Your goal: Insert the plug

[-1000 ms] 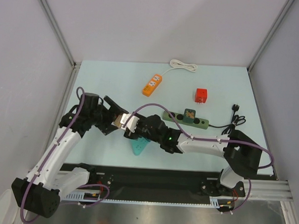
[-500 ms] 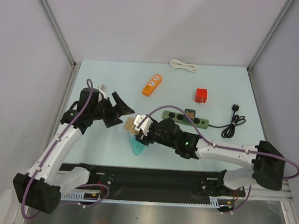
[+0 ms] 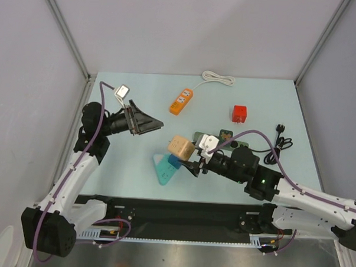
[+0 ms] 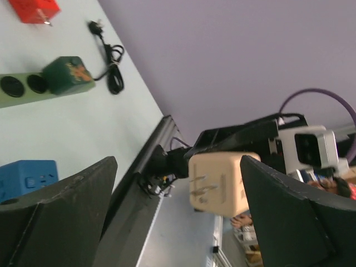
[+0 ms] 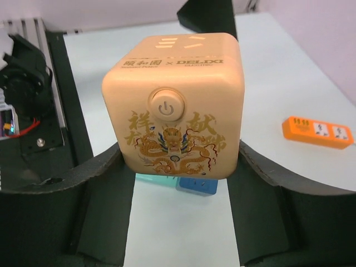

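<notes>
The plug is a beige cube (image 5: 175, 105) with a gold dragon print and a power button. My right gripper (image 5: 179, 147) is shut on its two sides. It hangs over the table's middle (image 3: 181, 146), and the left wrist view shows its metal prongs (image 4: 207, 186). The green power strip (image 3: 241, 147) lies just right of it, with a green cube (image 3: 226, 135) plugged in. My left gripper (image 3: 150, 126) is open and holds nothing. It sits to the left of the plug, apart from it and pointing at it.
Under the plug, a blue cube (image 3: 175, 162) rests on a teal wedge (image 3: 162, 173). An orange power strip (image 3: 181, 101) with a white cord (image 3: 219, 78) lies at the back. A red cube (image 3: 240, 114) and a black cord (image 3: 279, 144) are to the right.
My left gripper has risen higher above the table. My right arm has swung to the right, carrying the plug toward the green strip.
</notes>
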Robot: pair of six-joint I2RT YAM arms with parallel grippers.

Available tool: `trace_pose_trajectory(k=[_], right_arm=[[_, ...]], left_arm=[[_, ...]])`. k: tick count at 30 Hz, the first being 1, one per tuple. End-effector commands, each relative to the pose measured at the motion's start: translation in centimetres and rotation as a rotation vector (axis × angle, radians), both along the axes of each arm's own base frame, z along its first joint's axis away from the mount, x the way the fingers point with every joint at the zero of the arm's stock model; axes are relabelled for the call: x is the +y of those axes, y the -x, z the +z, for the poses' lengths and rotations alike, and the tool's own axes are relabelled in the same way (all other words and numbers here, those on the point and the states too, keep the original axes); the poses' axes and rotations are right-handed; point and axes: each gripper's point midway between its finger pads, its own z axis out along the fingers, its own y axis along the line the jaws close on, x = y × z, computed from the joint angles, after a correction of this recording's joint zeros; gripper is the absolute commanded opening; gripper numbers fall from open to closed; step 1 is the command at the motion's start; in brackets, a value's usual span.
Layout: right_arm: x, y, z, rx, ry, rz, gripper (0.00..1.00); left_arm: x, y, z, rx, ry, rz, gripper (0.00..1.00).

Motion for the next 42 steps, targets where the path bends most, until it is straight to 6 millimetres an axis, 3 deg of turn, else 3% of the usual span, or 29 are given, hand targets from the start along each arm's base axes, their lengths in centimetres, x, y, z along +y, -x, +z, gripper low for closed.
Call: trace_pose_trajectory(k=[1, 4, 7, 13, 22, 29, 35, 42], right_arm=[[-1.0, 0.9, 3.1, -0.015, -0.085, 0.030, 0.00], [-1.6, 1.2, 4.2, -0.032, -0.101, 0.035, 0.00], [-1.9, 1.4, 5.1, -0.049, -0.110, 0.038, 0.00], [-1.9, 1.3, 6.0, -0.063, -0.118, 0.033, 0.00], [-1.6, 1.4, 7.6, -0.088, -0.137, 0.046, 0.00], [-0.9, 1.8, 8.0, -0.109, -0.142, 0.076, 0.00], [-0.5, 2.2, 8.5, -0.146, -0.163, 0.105, 0.00], [-0.5, 2.7, 10.2, -0.198, -0.214, 0.132, 0.00]], left_arm=[[-0.6, 3.3, 4.4, -0.166, 0.094, -0.170, 0.99], [-1.5, 4.7, 5.4, -0.199, 0.105, -0.212, 1.00], [-3.4, 7.4, 5.9, -0.225, 0.125, -0.311, 1.00], [-4.3, 9.3, 6.1, -0.230, 0.138, -0.379, 1.00], [-4.6, 8.7, 4.1, -0.185, 0.096, -0.367, 1.00], [-5.2, 8.8, 3.7, -0.153, 0.112, -0.380, 1.00], [-5.6, 9.6, 4.5, -0.136, 0.175, -0.407, 1.00], [-6.0, 10.1, 4.6, -0.136, 0.203, -0.428, 1.00]])
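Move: The beige plug, still held in the right fingertips, is roughly 8 cm back and 10 cm to the right of the left hand, some 2 cm lower. Straight below that way, about 27 cm under the left hand, the blue plug lies level and 8 cm right, the teal strip 2 cm back and 4 cm right. From the right hand the beige plug sits about 1 cm ahead and 2 cm left; the left hand's open fingers are 9 cm ahead, 12 cm left, 2 cm up. Keeping its grip on the beige plug, the right hand rises about 5 cm, with a small dip on the way, and draws slightly back. The left hand, fingers wide open, swings quickly back, right and a little up towards the plug's pronged side, turning some 25 degrees clockwise, then creeps on to the right until its tips are close in front of the plug. ##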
